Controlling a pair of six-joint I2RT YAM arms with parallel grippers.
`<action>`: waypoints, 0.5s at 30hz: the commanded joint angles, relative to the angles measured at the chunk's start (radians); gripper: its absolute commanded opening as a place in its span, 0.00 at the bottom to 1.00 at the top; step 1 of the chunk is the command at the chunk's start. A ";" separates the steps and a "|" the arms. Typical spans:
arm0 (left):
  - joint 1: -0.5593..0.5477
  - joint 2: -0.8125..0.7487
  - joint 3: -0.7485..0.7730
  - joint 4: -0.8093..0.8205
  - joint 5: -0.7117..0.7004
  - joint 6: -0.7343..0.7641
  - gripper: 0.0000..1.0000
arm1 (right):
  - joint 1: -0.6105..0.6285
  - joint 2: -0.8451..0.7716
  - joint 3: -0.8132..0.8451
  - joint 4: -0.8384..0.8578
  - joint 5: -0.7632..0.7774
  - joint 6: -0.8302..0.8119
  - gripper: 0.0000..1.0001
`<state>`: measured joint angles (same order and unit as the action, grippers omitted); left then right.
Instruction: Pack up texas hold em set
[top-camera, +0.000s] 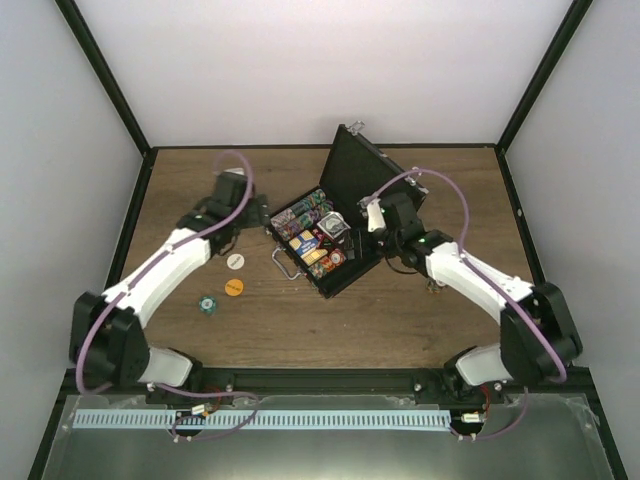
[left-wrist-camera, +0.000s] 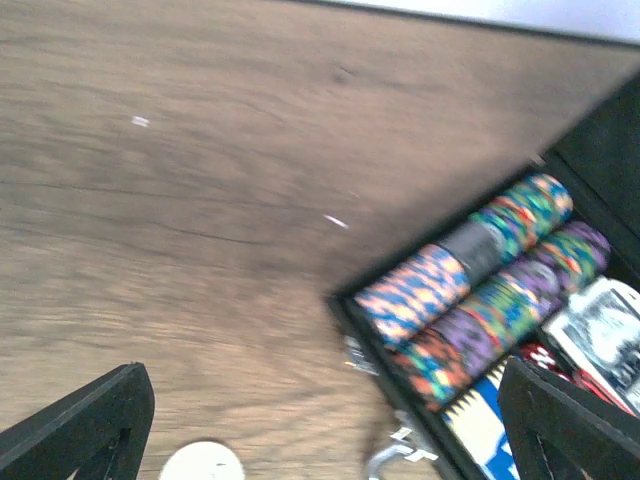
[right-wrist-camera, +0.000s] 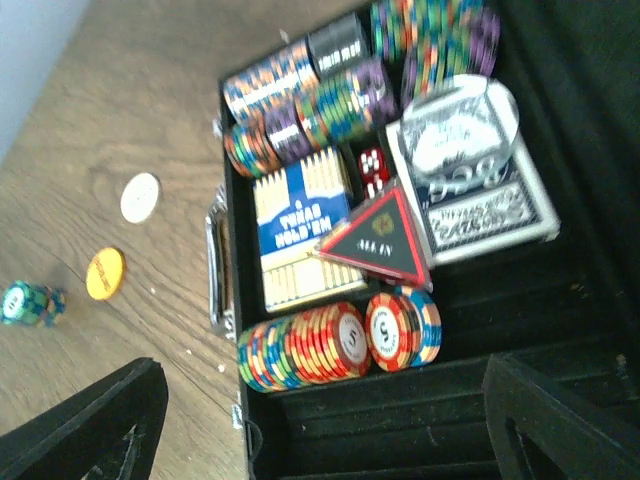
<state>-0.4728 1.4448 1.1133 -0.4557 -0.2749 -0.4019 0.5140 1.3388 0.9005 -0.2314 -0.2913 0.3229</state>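
The black case (top-camera: 357, 172) of the texas hold em set lies open in the middle of the table, lid raised at the back. Rows of multicoloured chips (right-wrist-camera: 335, 345), a blue card deck (right-wrist-camera: 298, 225) and a black triangular "all in" marker (right-wrist-camera: 378, 240) fill its tray (right-wrist-camera: 420, 425). On the wood to its left lie a white button (top-camera: 235, 261), an orange button (top-camera: 234, 288) and a small stack of green chips (top-camera: 206, 304). My left gripper (left-wrist-camera: 330, 435) hangs open over the case's left corner, the white button (left-wrist-camera: 203, 462) just below it. My right gripper (right-wrist-camera: 320, 430) hovers open above the tray's empty slots.
The case's silver handle (right-wrist-camera: 215, 270) sticks out toward the loose buttons. White walls with black frame rails (top-camera: 110, 90) close off the wooden table (top-camera: 400, 330) on three sides. Purple cables loop over both arms.
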 joint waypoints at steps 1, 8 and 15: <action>0.098 -0.116 -0.048 0.011 0.025 0.115 0.97 | -0.004 0.107 0.050 -0.006 -0.085 -0.017 0.88; 0.125 -0.248 -0.138 0.072 -0.127 0.251 1.00 | -0.005 0.288 0.099 -0.033 -0.023 -0.080 0.86; 0.126 -0.266 -0.164 0.105 -0.169 0.313 1.00 | -0.003 0.390 0.159 -0.033 -0.079 -0.124 0.84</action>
<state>-0.3511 1.1896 0.9516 -0.3950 -0.4019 -0.1532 0.5133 1.6981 0.9928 -0.2615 -0.3370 0.2440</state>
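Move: The loose chips in the open case lie about 5 cm left of the right gripper, level fore-and-aft and some 14 cm below. From that gripper, the All In triangle is 4 cm ahead and 9 cm left, the card box 8 cm ahead and 7 cm left, the Texas Hold'em box 3 cm ahead and 14 cm left. From the left gripper, the white chip is 7 cm back, 7 cm left and 18 cm down, the orange chip 6 cm behind that chip. Lower the open right gripper about 10 cm into the case, nearly straight down onto the loose chips and the All In triangle, easing slightly left and tipping the fingers some 15 degrees steeper. Meanwhile carry the empty left gripper about 8 cm left and 4 cm up, away from the case, fingers wide, tilting up and raising its left side. ##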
